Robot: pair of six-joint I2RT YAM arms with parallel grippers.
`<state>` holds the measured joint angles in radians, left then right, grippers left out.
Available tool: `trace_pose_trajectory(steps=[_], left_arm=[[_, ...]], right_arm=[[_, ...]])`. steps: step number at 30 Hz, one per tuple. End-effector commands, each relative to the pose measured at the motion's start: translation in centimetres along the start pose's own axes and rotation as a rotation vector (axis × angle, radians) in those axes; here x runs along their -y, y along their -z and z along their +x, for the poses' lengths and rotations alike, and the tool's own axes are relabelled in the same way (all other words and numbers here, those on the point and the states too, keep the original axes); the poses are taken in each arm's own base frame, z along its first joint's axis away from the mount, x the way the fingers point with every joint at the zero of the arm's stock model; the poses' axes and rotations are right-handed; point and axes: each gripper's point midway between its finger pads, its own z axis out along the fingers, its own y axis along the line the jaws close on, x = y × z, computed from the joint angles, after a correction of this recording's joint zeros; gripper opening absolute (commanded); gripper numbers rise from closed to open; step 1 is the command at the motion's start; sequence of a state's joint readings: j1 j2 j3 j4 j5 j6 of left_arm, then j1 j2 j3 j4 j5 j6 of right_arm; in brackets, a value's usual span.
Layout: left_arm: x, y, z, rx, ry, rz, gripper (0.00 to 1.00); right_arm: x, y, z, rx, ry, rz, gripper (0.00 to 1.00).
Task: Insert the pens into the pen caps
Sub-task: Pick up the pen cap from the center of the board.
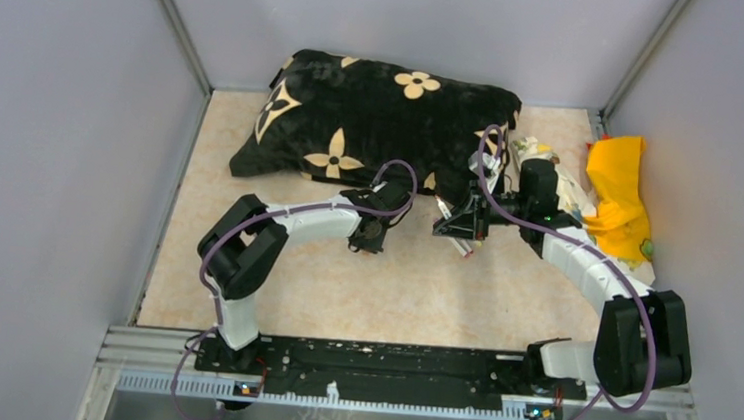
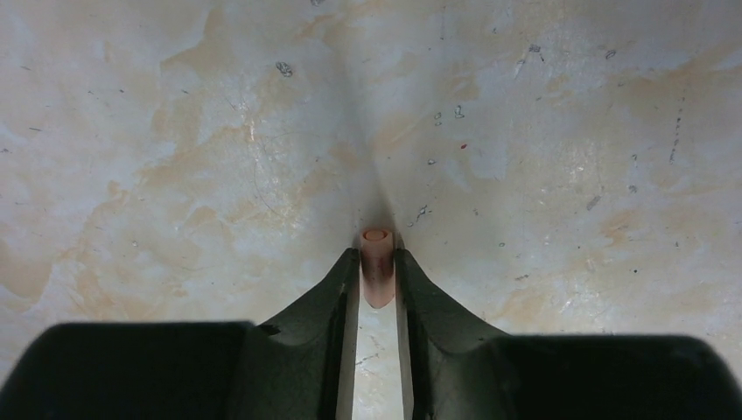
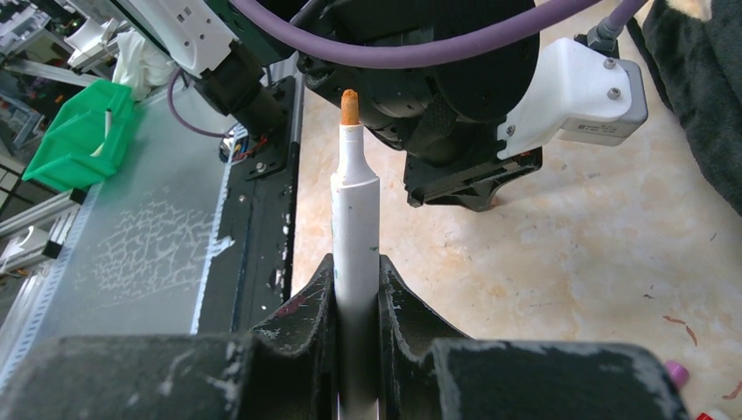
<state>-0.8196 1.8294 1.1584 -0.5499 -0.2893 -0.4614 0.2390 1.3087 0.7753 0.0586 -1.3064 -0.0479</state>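
My left gripper [image 2: 377,255] points down at the marbled table top [image 2: 219,149], slightly open around a small pinkish-orange pen cap [image 2: 377,267] between its tips. My right gripper [image 3: 356,267] is shut on a white pen [image 3: 354,210] whose orange tip [image 3: 349,105] points toward the left arm's wrist [image 3: 455,87]. In the top view the left gripper [image 1: 368,232] and the right gripper [image 1: 452,226] hang close together over the middle of the table, just in front of the cushion. A pink cap [image 3: 675,374] lies on the table at the lower right of the right wrist view.
A black cushion with cream flowers [image 1: 385,121] fills the back of the table. A yellow cloth [image 1: 620,194] and crumpled white material [image 1: 551,174] lie at the back right. Grey walls enclose three sides. A green bin [image 3: 79,131] sits beyond the near rail.
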Motion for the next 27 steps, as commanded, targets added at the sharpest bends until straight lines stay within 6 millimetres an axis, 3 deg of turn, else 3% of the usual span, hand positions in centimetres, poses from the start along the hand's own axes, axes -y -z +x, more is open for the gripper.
trace_pose_trajectory(steps=[1,6,11,14,17,22,27], left_arm=[[-1.0,-0.6,3.7,-0.144,-0.081,-0.062,0.28],[-0.8,-0.9,4.2,-0.163,-0.097,-0.054,0.26],[-0.3,-1.3,4.3,-0.161,-0.102,-0.027,0.01],[-0.1,-0.5,3.2,-0.112,-0.08,-0.017,0.0],[0.2,1.4,0.7,-0.001,-0.019,0.02,0.0],[1.8,6.7,-4.9,0.286,0.139,0.201,0.0],[3.0,12.2,-8.6,0.526,0.302,0.433,0.0]], right_arm=[[-1.0,0.4,-3.1,0.036,0.121,-0.016,0.0],[-1.1,0.5,-3.3,0.04,0.128,-0.015,0.0],[-1.4,0.6,-3.5,0.044,0.132,-0.023,0.0],[-1.6,0.6,-3.5,0.045,0.136,-0.026,0.0],[-1.7,0.7,-3.6,0.049,0.145,-0.024,0.0],[-2.0,0.6,-3.5,0.055,0.15,-0.038,0.0],[-2.3,0.4,-3.2,0.058,0.133,-0.052,0.0]])
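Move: Right between the left hand's parted fingertips, and about 1 cm below the hand point, the pen cap lies on the board with its open end facing forward. Three capped pens lie some 18 cm to the right and 4 cm farther out; the orange-tipped pen in the right hand is about 13 cm right, 3 cm back and 20 cm above. From the right hand, the cap is about 13 cm left, 4 cm ahead and 19 cm below. Closing on the cap from its left and right sides, the left fingers pinch it almost in place, then lift it straight up with quickening speed, about 9 cm, drifting slightly right near the end towards the right hand's pen as the fingertips swing right and forward by some 20 degrees. The right hand keeps its grip on that pen and rises about 2 cm. ##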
